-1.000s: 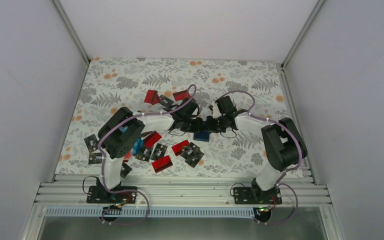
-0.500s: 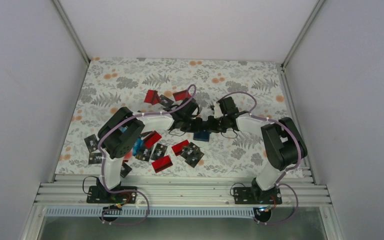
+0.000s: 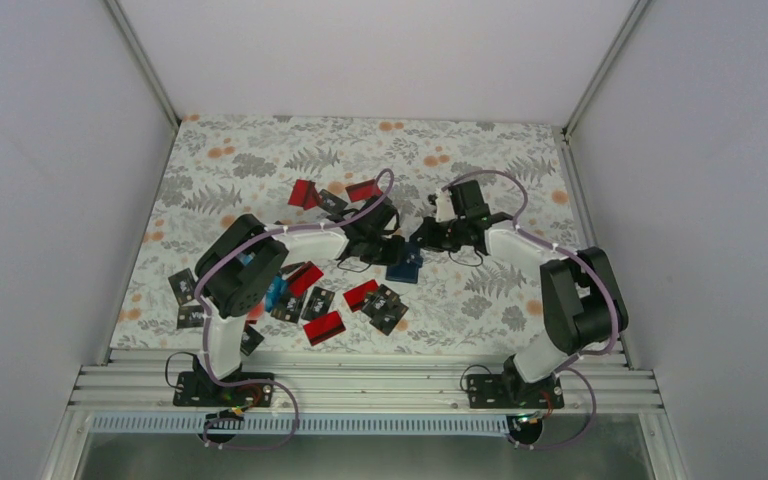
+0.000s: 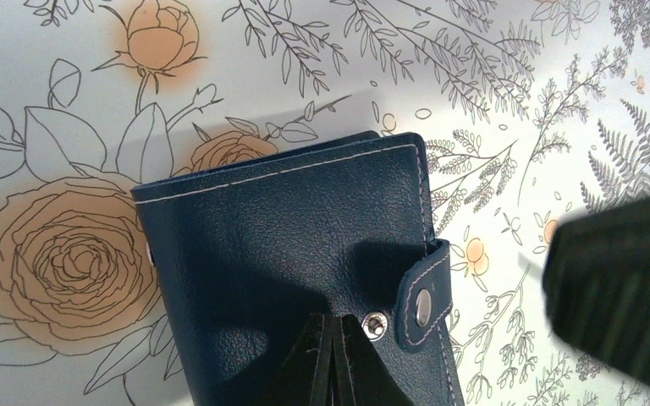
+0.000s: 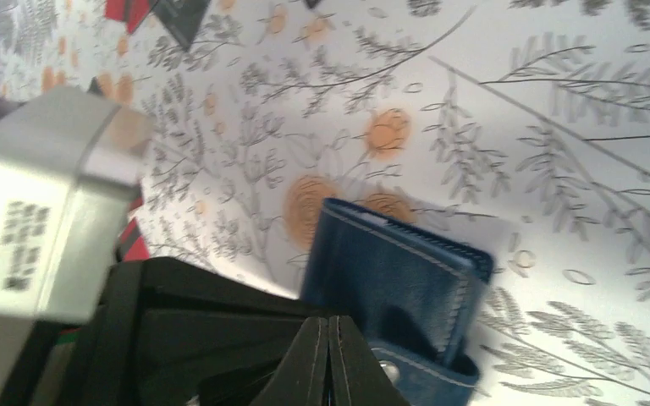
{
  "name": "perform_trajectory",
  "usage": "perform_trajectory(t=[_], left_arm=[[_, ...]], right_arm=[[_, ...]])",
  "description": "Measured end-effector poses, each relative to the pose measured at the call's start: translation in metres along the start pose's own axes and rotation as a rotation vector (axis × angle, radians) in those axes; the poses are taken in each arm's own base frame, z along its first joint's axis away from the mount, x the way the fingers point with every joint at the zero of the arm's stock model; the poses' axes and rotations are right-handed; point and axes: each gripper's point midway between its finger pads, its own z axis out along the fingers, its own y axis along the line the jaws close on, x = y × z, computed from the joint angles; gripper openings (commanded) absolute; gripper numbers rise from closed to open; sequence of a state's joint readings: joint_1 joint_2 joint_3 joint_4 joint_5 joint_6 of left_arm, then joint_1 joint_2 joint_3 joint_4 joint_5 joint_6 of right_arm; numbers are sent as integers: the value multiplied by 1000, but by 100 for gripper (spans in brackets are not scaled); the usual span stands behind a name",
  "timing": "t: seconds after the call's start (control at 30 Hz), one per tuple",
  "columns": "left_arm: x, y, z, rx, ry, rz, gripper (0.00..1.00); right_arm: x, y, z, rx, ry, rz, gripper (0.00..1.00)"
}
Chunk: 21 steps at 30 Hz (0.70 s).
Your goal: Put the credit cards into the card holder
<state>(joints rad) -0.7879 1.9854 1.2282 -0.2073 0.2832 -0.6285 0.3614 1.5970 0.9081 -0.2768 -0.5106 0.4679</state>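
The navy card holder (image 3: 404, 268) lies folded on the flowered cloth between my two grippers. In the left wrist view the card holder (image 4: 288, 228) fills the middle, and its snap tab (image 4: 423, 296) hangs loose beside the bare stud. My left gripper (image 4: 336, 320) is shut with nothing in it, its tips over the cover next to the stud. My right gripper (image 5: 330, 321) is shut and empty too, just off the card holder (image 5: 389, 262) on the tab side. Several red and black credit cards (image 3: 325, 327) lie loose in front of the left arm, and two red ones (image 3: 305, 193) lie behind it.
My left gripper (image 3: 392, 243) and right gripper (image 3: 425, 236) sit close together at the table's middle. The left arm's black fingers (image 5: 178, 330) and pale body (image 5: 42, 203) crowd the right wrist view. White walls close in the cloth (image 3: 260, 150) on three sides.
My right arm has risen, drawing its shut gripper a little away from the card holder. The left arm has stayed put.
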Motion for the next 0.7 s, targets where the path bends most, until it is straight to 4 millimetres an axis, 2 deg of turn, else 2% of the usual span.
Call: perform_trajectory(t=[0.2,0.43,0.7], left_arm=[[1,1,-3,-25,20,10,13],[1,2,-9,-62,42,4,23],[-5,3,-16,-105,44,-2,29]], right_arm=[[-3,-20,4,60,-14,16,4],[19,-44,27,88,56,46,4],[22,-46,31,78,61,41,4]])
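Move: The card holder lies closed but unfastened just under the left fingertips, its middle about 2 cm back and 2 cm below them; its strap is level with them, some 3 cm to the right. From the right hand that strap is about 3 cm back and 7 cm down, with no sideways offset, and the holder's middle 5 cm back and 3 cm left. The black cards lie 13 cm back and 3 cm left of the left hand, the red card 10 cm back and 8 cm left. Downward goes the right hand, fingers still shut, dropping nearly 6 cm while easing about 1.5 cm right, to stop low beside the card holder's right edge at the strap. Meanwhile the left hand backs off about 1 cm to the left and 1 cm up, rolling slightly, and opens its fingers about a quarter over the cover, one to each side of the snap stud. ##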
